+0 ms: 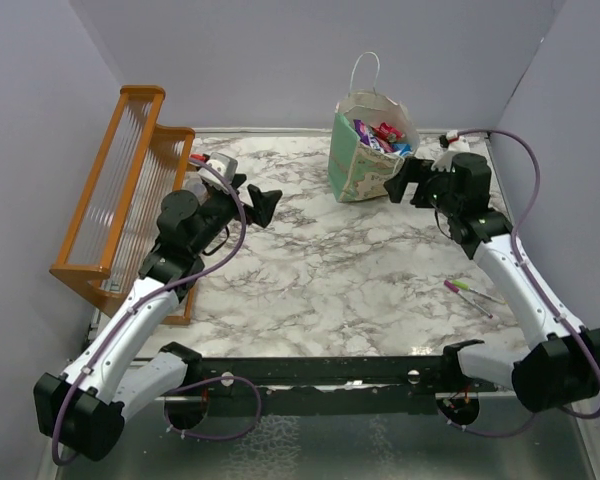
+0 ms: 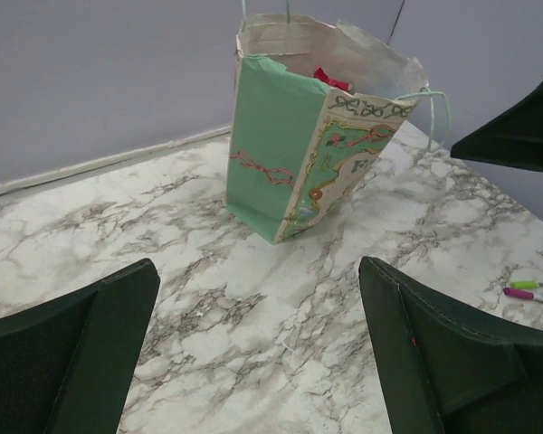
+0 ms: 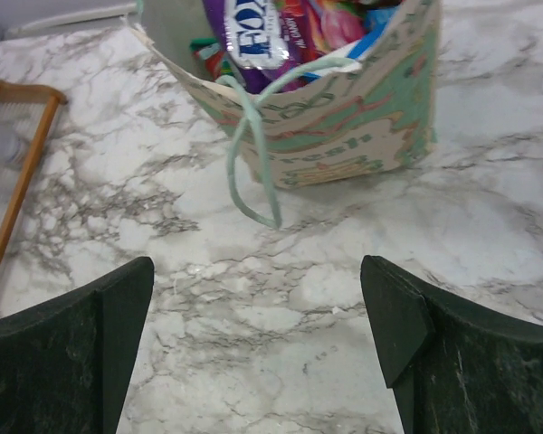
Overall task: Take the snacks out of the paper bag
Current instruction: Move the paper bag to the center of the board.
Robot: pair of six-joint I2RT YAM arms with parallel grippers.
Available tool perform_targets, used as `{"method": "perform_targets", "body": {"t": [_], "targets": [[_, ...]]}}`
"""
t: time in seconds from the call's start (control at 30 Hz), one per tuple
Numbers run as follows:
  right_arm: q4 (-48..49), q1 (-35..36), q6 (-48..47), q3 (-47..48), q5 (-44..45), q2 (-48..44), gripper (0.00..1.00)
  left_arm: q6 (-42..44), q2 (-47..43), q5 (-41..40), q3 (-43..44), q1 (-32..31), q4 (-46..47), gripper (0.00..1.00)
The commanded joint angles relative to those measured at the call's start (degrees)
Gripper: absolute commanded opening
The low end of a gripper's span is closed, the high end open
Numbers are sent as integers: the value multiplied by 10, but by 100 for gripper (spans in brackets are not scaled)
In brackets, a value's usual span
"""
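Observation:
The pale-green paper bag (image 1: 360,160) stands upright at the back of the marble table with its mouth open. Shiny snacks (image 1: 380,135) in purple, red and blue fill it to the top. My right gripper (image 1: 400,185) hangs open just right of the bag, near its lower side. In the right wrist view the bag (image 3: 362,136) is close ahead, with a purple packet (image 3: 262,36) inside and a loop handle (image 3: 253,154) drooping over the front; the gripper (image 3: 258,271) holds nothing. My left gripper (image 1: 263,205) is open and well left of the bag (image 2: 290,154); this gripper (image 2: 258,271) is empty too.
An orange wooden rack (image 1: 130,190) stands along the left edge, beside my left arm. Pink and green pens (image 1: 470,293) lie on the table at the right, by my right forearm. Grey walls close in the back and both sides.

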Motion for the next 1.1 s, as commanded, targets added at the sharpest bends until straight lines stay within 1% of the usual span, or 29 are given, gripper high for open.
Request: {"method": "perform_targets", "body": {"t": [0.0,0.1,0.13,0.17,0.23,0.33,0.5,0.57,0.73,0.77,0.8,0.97,1.07], "targets": [[-11,-4,7,65,-118,55,95,7,8,37,-2,-8,34,95],[-6,-6,0,90,-121,86,89,9,15,42,3,-13,26,95],[-14,-6,-2,100,-111,97,84,10,18,43,5,-15,24,95],[-22,-6,-7,113,-103,110,74,11,20,44,7,-16,21,95],[-41,-6,-23,135,-86,130,63,14,23,46,9,-18,19,94],[-47,-7,-36,148,-65,143,51,16,25,45,9,-19,19,94],[-47,-7,-47,151,-96,142,33,17,28,41,9,-20,18,94],[-54,-6,-48,151,-104,139,21,18,29,40,11,-20,14,93],[-63,-6,-51,144,-151,122,4,15,29,38,13,-21,12,93],[-67,-6,-53,144,-160,120,2,14,28,39,13,-21,11,93],[-72,-7,-56,147,-168,119,1,13,27,40,13,-21,10,93],[-118,-3,-73,164,-219,114,1,13,20,35,15,-25,7,93],[-147,12,-82,168,-229,101,1,10,14,32,17,-26,5,93]]}}
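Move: The paper bag's near handle, a drooping loop, hangs about 5 cm ahead of the right hand, 3 cm to its left and at roughly its height. The bag's middle is some 14 cm ahead, 6 cm left and 7 cm below that hand; the snacks inside sit about 13 cm ahead, 5 cm left and 3 cm down. From the left hand, the same handle is about 10 cm ahead, 28 cm right and 8 cm below. Forward and left, about 5 cm in all and nearly level, the right hand reaches to the bag's near handle and closes its wide-open fingers fully, pinching the cord. As they shut it draws back some 3 cm and left about 2, turning counter-clockwise to nearly 20 degrees overall and tipping down slightly. The open left hand edges right and down, touching nothing. ##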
